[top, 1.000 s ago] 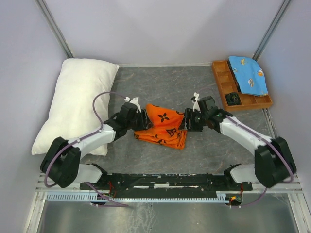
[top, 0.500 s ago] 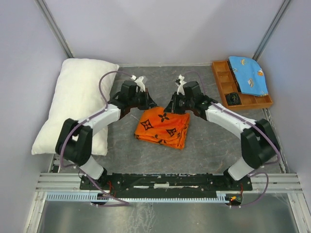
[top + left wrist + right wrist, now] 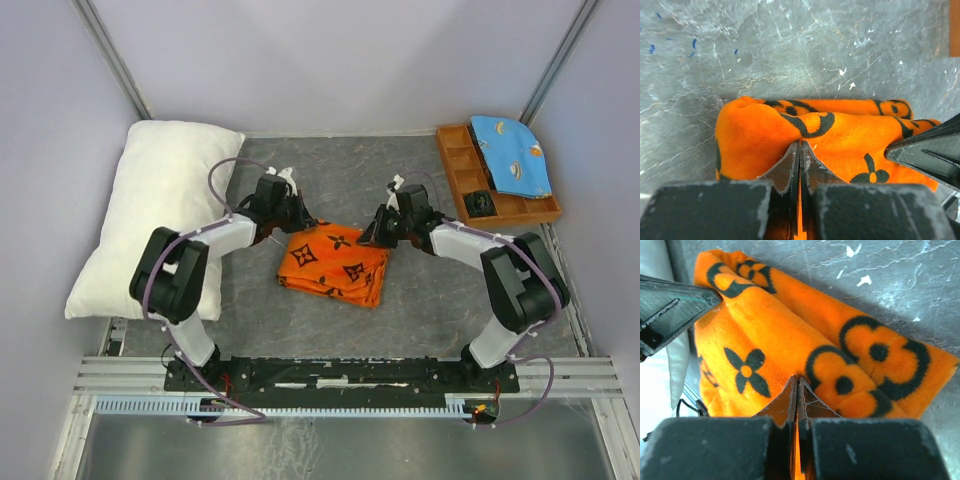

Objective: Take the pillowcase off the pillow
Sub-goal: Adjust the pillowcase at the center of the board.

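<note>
The orange pillowcase (image 3: 335, 262) with black flower motifs lies folded in the middle of the grey table, apart from the white pillow (image 3: 160, 210) lying along the left wall. My left gripper (image 3: 305, 218) is shut, its tips resting at the far left edge of the pillowcase (image 3: 765, 135). My right gripper (image 3: 372, 236) is shut too, at the far right edge of the pillowcase (image 3: 770, 335). In each wrist view the jaws (image 3: 800, 144) (image 3: 797, 377) stand pressed together with orange fabric under the tips and nothing pinched that I can see.
A wooden compartment tray (image 3: 455, 165) stands at the back right with a light-blue patterned cloth (image 3: 512, 155) over it and a small black object (image 3: 482, 203) in one compartment. Grey walls close in the left, far and right sides.
A second ago both grippers held the pillowcase bunched up between them. They let it go, it settled flat, and both jaws shut; the grippers now sit at its far edge.
</note>
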Controlling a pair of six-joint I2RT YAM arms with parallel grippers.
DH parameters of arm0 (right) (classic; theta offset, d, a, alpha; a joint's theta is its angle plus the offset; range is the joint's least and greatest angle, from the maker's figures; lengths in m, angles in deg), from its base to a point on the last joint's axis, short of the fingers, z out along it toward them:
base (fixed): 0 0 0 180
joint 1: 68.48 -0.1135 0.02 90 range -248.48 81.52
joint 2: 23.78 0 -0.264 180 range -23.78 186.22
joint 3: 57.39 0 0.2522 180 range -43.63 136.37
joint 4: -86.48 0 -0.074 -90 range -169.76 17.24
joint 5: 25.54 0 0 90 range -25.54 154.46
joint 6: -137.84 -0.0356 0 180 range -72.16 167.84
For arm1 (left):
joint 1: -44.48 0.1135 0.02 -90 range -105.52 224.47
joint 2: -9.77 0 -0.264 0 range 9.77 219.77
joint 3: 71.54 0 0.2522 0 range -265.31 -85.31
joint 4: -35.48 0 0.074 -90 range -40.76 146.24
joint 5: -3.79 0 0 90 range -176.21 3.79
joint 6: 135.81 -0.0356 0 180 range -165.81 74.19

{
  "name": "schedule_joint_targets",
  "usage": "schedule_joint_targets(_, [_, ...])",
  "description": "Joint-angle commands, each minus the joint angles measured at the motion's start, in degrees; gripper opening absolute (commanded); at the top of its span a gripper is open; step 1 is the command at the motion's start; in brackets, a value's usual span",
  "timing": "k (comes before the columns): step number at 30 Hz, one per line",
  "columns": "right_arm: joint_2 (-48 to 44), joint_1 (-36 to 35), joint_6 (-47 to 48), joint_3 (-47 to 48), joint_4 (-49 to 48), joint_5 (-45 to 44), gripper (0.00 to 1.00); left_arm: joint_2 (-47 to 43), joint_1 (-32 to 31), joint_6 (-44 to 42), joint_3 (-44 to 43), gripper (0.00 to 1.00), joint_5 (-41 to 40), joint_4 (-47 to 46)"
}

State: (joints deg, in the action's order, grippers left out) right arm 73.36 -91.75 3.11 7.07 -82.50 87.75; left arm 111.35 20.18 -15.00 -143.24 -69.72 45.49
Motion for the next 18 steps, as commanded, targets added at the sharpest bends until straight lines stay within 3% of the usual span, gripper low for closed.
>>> schedule_joint_targets(1, [-9.0, -2.1, 3.5, 5.8, 5.3, -2.4, 0.02, -11.5, -1.2, -2.9, -4.8, 0.03, -5.5, 6.9])
schedule_joint_targets(6, [-13.7, -6.0, 7.2, 6.6, 8.7, -1.5, 0.02, -19.4, -2.8, -3.1, 1.2, 0.03, -2.5, 12.7])
schedule_joint_targets(12, [-12.3, -9.6, 8.6, -3.6, 6.7, 3.6, 0.02, -24.1, -5.9, 3.5, 16.8, 0.03, -3.5, 7.2])
schedule_joint_targets(18, [-14.9, -12.6, 14.5, -10.3, 16.7, 3.0, 0.02, -26.1, -9.0, 8.3, 25.0, 0.03, -4.9, 3.8])
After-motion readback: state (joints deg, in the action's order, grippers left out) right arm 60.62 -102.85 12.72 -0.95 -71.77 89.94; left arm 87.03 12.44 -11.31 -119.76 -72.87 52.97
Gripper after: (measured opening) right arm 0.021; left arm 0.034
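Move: My left hand rests on the far left part of the folded orange pillowcase, whose middle lies about 9 cm back and 6 cm right of it, some 2 cm lower. From my right hand, that middle is about 5 cm back and 7 cm left. The white pillow is roughly 35 cm left of my left hand, about level with it fore and aft; the wooden tray is 32 cm right of my right hand and 14 cm farther out. I lift both shut grippers off the pillowcase's far part, arcing up roughly 11 cm and back over it, then down towards its near edge, my left hand ending about 14 cm back and my right 11 cm. My right hand also bows left on the way and turns some 20 degrees counter-clockwise. Both sets of closed fingertips come down onto the cloth's near part. ##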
